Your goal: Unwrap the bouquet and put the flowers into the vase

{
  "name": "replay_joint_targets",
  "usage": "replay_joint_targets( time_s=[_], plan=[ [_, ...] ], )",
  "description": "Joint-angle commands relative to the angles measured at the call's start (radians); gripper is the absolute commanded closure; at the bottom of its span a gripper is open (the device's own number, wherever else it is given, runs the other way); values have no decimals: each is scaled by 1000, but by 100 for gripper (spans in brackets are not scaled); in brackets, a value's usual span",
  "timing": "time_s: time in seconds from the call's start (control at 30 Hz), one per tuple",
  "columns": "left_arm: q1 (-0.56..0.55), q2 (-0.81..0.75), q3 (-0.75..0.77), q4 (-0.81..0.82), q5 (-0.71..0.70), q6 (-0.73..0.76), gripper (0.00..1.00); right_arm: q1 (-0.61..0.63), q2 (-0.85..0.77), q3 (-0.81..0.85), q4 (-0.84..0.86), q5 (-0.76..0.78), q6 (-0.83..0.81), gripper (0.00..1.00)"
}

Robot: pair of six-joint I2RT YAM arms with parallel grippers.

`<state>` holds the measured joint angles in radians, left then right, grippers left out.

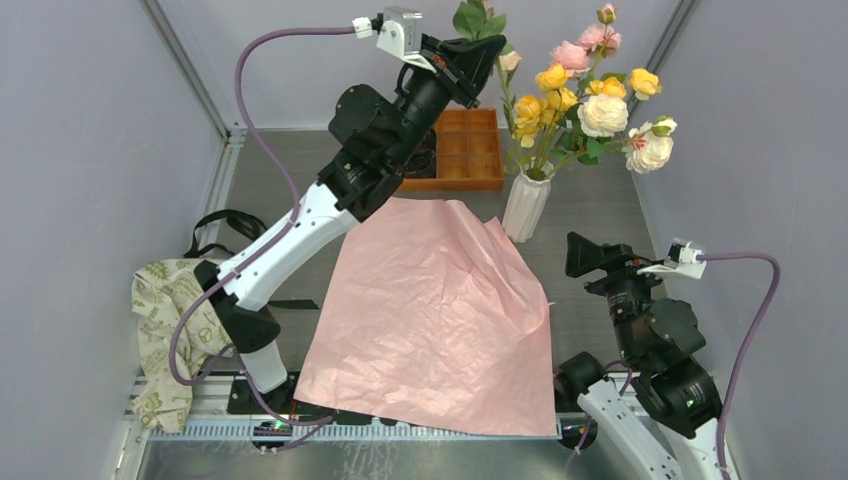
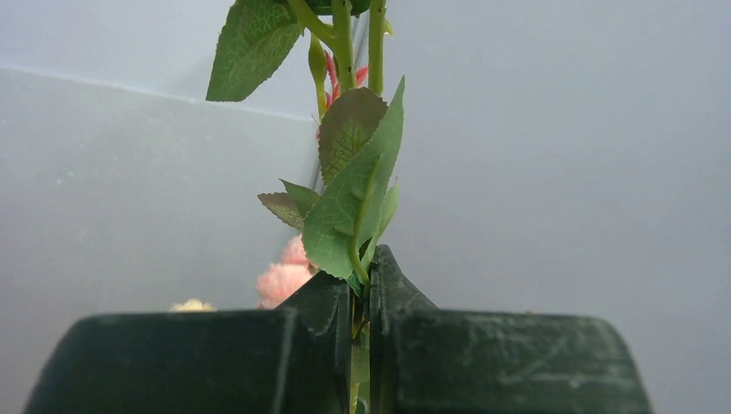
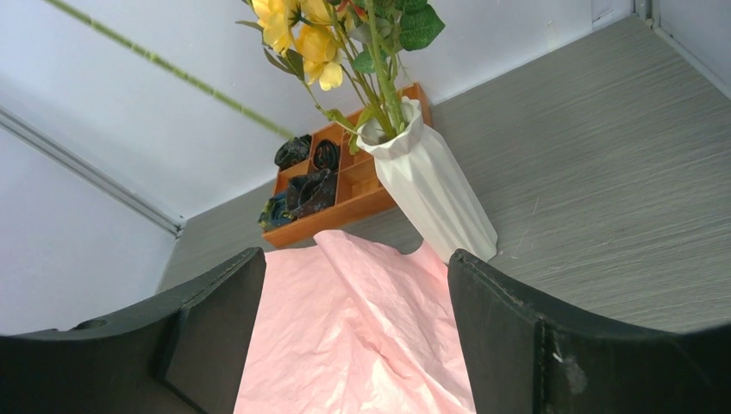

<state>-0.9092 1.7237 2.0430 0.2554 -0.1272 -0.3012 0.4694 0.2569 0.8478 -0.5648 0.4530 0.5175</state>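
Observation:
The white ribbed vase stands right of centre at the back, and several flowers with yellow, pink and white blooms rise from it. High above and left of the vase, my left gripper is shut on one flower's leafy green stem. That stem's bloom is out of frame. My right gripper hovers open and holds nothing, low at the right, facing the vase. No wrapped bouquet is in view. A pink paper sheet lies spread but wrinkled, with a raised fold near the vase.
An orange compartment tray with dark rosettes sits behind the pink sheet, left of the vase. Crumpled beige patterned cloth and black straps lie at the left edge. Grey walls close in the table on three sides.

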Motion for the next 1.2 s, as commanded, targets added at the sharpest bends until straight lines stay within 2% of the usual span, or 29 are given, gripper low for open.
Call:
replay_joint_targets(
  time_s=[0.0, 0.17, 0.33, 0.73, 1.17],
  plan=[
    [4, 84, 130, 187, -13, 58, 100, 4, -14, 15, 26, 24, -34, 17],
    [4, 190, 227, 215, -18, 75, 100, 4, -18, 20, 20, 35, -59, 17],
    [4, 240, 242, 231, -43, 83, 100, 4, -16, 18, 17, 54, -83, 16],
    [4, 242, 89, 276, -125, 92, 100, 3, -13, 14, 24, 54, -80, 16],
    [4, 267, -38, 257, -137, 21, 100, 3, -11, 11, 24, 52, -80, 15]
  ],
)
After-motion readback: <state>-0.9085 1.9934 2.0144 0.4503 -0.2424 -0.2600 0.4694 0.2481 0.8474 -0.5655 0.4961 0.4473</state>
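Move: The white vase, where the held peach-rose stem is to go, stands about 15 cm ahead of the left hand and 14 cm to its right, its middle some 50 cm below. The yellow flowers in it are roughly 10 cm ahead, 13 cm right and 15 cm below. The wooden box lies 36 cm ahead and 5 cm left, at table height. From the idle right hand the vase is about 28 cm ahead, 4 cm left and 23 cm below. Keep the left fingers shut on the peach-rose stem and carry it towards the vase: after a brief rise of about 2 cm, sink to some 11 cm below the start while reaching forward and to the right, about 8 and 7 cm. Bring the stem's cut end down to the vase mouth beside the yellow flowers, turning the wrist only slightly counter-clockwise. ##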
